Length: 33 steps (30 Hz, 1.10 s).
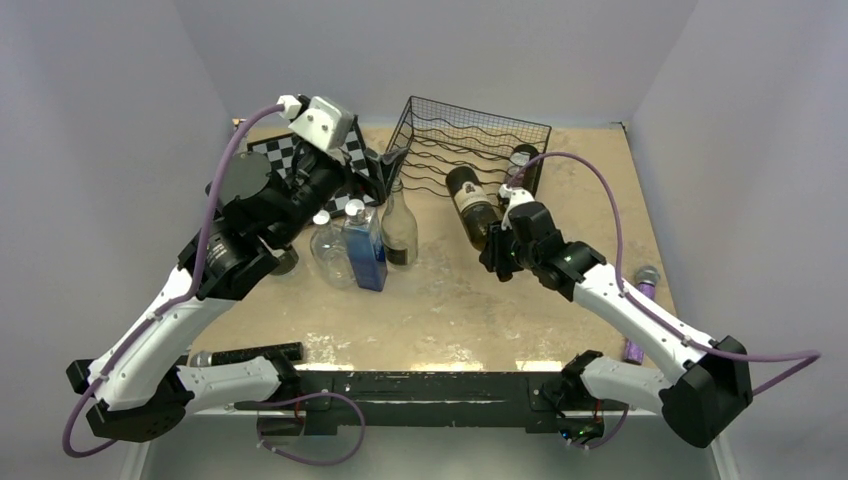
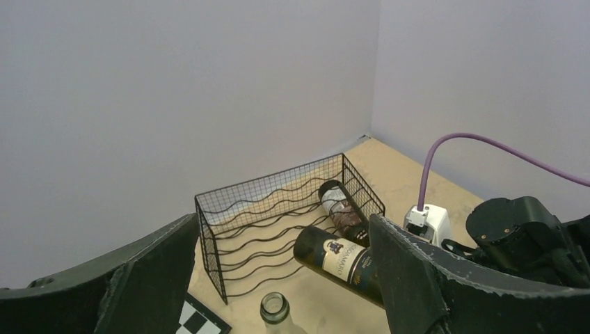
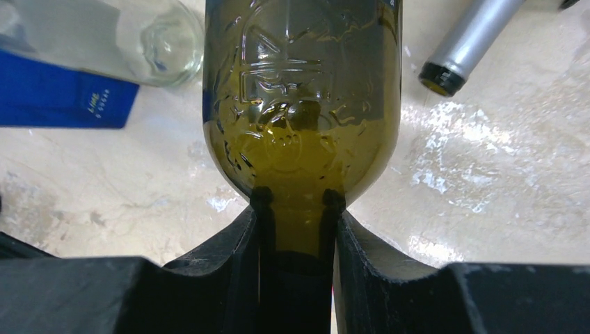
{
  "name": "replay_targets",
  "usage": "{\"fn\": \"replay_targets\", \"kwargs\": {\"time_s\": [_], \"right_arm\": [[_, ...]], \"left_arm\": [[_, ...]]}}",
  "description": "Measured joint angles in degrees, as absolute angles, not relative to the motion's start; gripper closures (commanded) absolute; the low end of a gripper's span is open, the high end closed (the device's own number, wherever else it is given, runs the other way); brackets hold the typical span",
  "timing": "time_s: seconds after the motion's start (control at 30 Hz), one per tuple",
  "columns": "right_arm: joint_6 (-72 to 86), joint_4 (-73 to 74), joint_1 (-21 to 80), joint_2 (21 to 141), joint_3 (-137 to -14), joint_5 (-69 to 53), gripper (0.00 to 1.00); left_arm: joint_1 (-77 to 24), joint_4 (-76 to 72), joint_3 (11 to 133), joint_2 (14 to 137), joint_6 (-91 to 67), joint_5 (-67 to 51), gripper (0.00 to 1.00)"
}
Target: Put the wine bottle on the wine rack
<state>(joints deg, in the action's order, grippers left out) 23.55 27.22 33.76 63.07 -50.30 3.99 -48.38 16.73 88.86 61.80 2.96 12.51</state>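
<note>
The black wire wine rack (image 1: 470,135) stands at the back of the table, and one dark bottle (image 1: 521,160) lies in its right end. My right gripper (image 1: 497,250) is shut on the neck of a dark green wine bottle (image 1: 470,205). The bottle is tilted, with its base toward the rack's front edge. In the right wrist view the bottle (image 3: 303,104) has its neck pinched between my fingers (image 3: 229,243). My left gripper (image 1: 385,165) is open and empty, held high by the rack's left front corner. The left wrist view shows the rack (image 2: 278,209) and the held bottle (image 2: 341,257).
A clear glass bottle (image 1: 398,228), a blue square bottle and a clear plastic bottle (image 1: 330,250) stand left of centre. A chessboard (image 1: 285,152) lies at the back left. A purple microphone (image 1: 640,300) lies at the right edge. The silver neck of the racked bottle shows beside the held bottle.
</note>
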Motion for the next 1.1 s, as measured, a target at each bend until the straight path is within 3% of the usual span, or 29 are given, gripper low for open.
{"fn": "replay_targets", "kwargs": {"time_s": [0.37, 1.1], "right_arm": [[25.6, 22.2, 35.2, 65.6, -43.7, 4.3, 1.0], [32.7, 8.3, 35.2, 74.1, -39.6, 16.0, 1.0]], "left_arm": [[-48.4, 21.2, 87.6, 61.6, 1.9, 11.1, 0.06], [-48.4, 22.0, 84.2, 57.4, 2.1, 11.3, 0.06]]}}
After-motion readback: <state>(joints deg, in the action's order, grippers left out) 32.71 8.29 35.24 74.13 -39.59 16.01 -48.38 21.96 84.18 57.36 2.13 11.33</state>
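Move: The right hand holds the wine bottle by its neck, base forward and slightly left. The empty slot of the wine rack lies about 27 cm ahead of this hand, 2 cm right and 12 cm below. The racked bottle beside it is some 24 cm ahead, 9 cm right and 11 cm lower; the standing clear bottle is 8 cm ahead and 22 cm left. From the empty left hand, the slot is about 27 cm ahead, 24 cm right and 48 cm below. The wine bottle, still pinched by its neck, goes down about 8 cm towards the empty slot; as the sinking eases off, the right hand carries it some 3 cm forward and swings its base clockwise, roughly 15 degrees, towards the racked bottle. The left hand, open and empty, sinks 3 to 4 cm well above the clear bottle. ##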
